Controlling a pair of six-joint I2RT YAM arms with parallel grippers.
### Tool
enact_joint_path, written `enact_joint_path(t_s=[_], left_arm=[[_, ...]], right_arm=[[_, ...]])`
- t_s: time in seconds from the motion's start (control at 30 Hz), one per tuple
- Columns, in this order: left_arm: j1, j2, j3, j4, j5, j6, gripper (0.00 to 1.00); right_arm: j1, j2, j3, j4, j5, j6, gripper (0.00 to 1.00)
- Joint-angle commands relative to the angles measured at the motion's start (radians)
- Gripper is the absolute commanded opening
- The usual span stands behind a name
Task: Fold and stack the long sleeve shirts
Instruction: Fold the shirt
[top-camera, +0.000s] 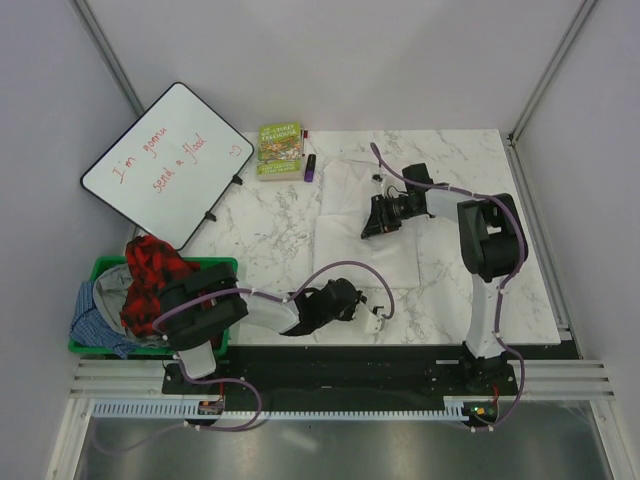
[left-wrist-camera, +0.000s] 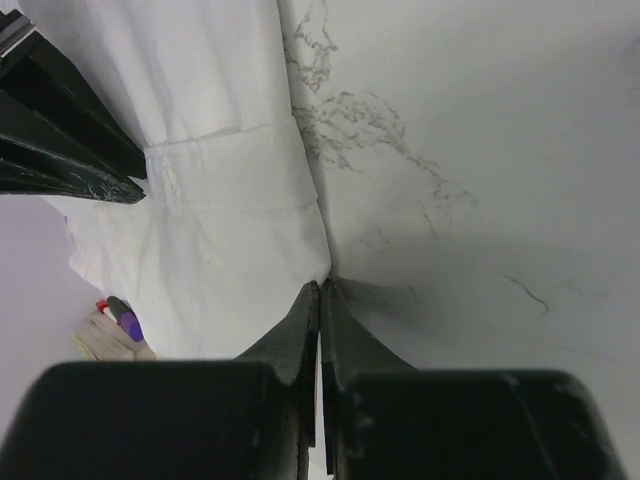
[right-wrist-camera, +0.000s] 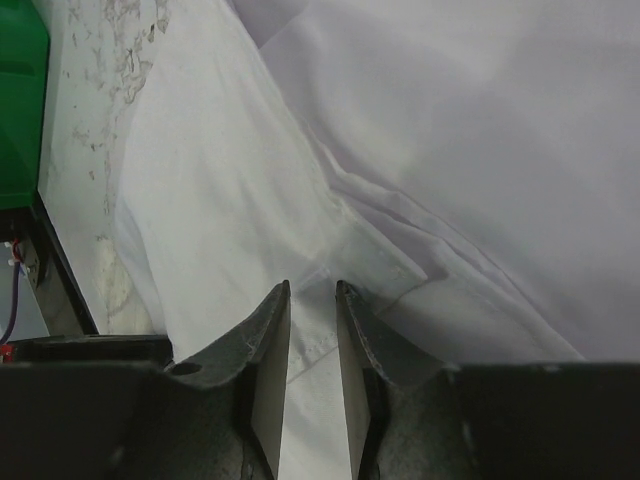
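A white long sleeve shirt (top-camera: 365, 245) lies spread on the marble table (top-camera: 260, 230). My left gripper (top-camera: 371, 314) is at the shirt's near edge. In the left wrist view its jaws (left-wrist-camera: 320, 284) are shut, pinching a corner of the white cloth (left-wrist-camera: 220, 200), with bare marble to the right. My right gripper (top-camera: 373, 224) rests on the middle of the shirt. In the right wrist view its jaws (right-wrist-camera: 312, 287) stand a little apart, not holding anything, with a stitched fold of the shirt (right-wrist-camera: 450, 120) seen through the gap between them.
A green bin (top-camera: 225, 264) at the left front holds a red plaid garment (top-camera: 150, 270) and blue cloth. A whiteboard (top-camera: 170, 160) leans at the far left. A green book (top-camera: 280, 148) and a purple marker (top-camera: 309, 168) lie at the table's far edge.
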Motion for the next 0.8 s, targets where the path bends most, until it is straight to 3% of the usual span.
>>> enact_joint_path(t_s=[0.0, 0.2, 0.4, 0.6, 0.77], left_arm=[[-0.025, -0.128, 0.054, -0.267, 0.098, -0.102, 0.02], [-0.138, -0.286, 0.100, -0.647, 0.215, -0.302, 0.02], [-0.227, -0.378, 0.226, -1.006, 0.414, -0.504, 0.02], [-0.207, -0.429, 0.433, -1.212, 0.548, -0.557, 0.02], [-0.074, -0.344, 0.632, -1.271, 0.627, -0.512, 0.02]], right_arm=[[0.026, -0.069, -0.083, -0.127, 0.038, -0.089, 0.34], [0.002, -0.180, 0.023, -0.325, 0.065, -0.225, 0.48], [-0.032, -0.108, 0.239, -0.423, 0.143, -0.285, 0.56], [-0.040, -0.016, 0.376, -0.455, 0.157, -0.322, 0.58], [-0.026, 0.044, 0.422, -0.448, 0.174, -0.343, 0.57]])
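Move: The left gripper already pinches the shirt's near hem; the table's near edge runs about 11 cm straight back from it, and the middle of the folded shirt lies some 14 cm ahead, 1 to its right. The right gripper, part open, rests low on that shirt, whose middle is about 3 cm to its left, level fore and aft. From the right gripper the purple marker lies roughly 13 cm ahead and 12 left. Keep the left gripper shut on the near hem and draw it quickly back about 18 cm, rising slowly at first, then steeply to 13 cm up over the table's near edge, tipping the fingers some 45 degrees further down. Let the right gripper go back some 4 cm, then lift off the shirt while opening wider and reach forward about 9 cm, easing to its right. ##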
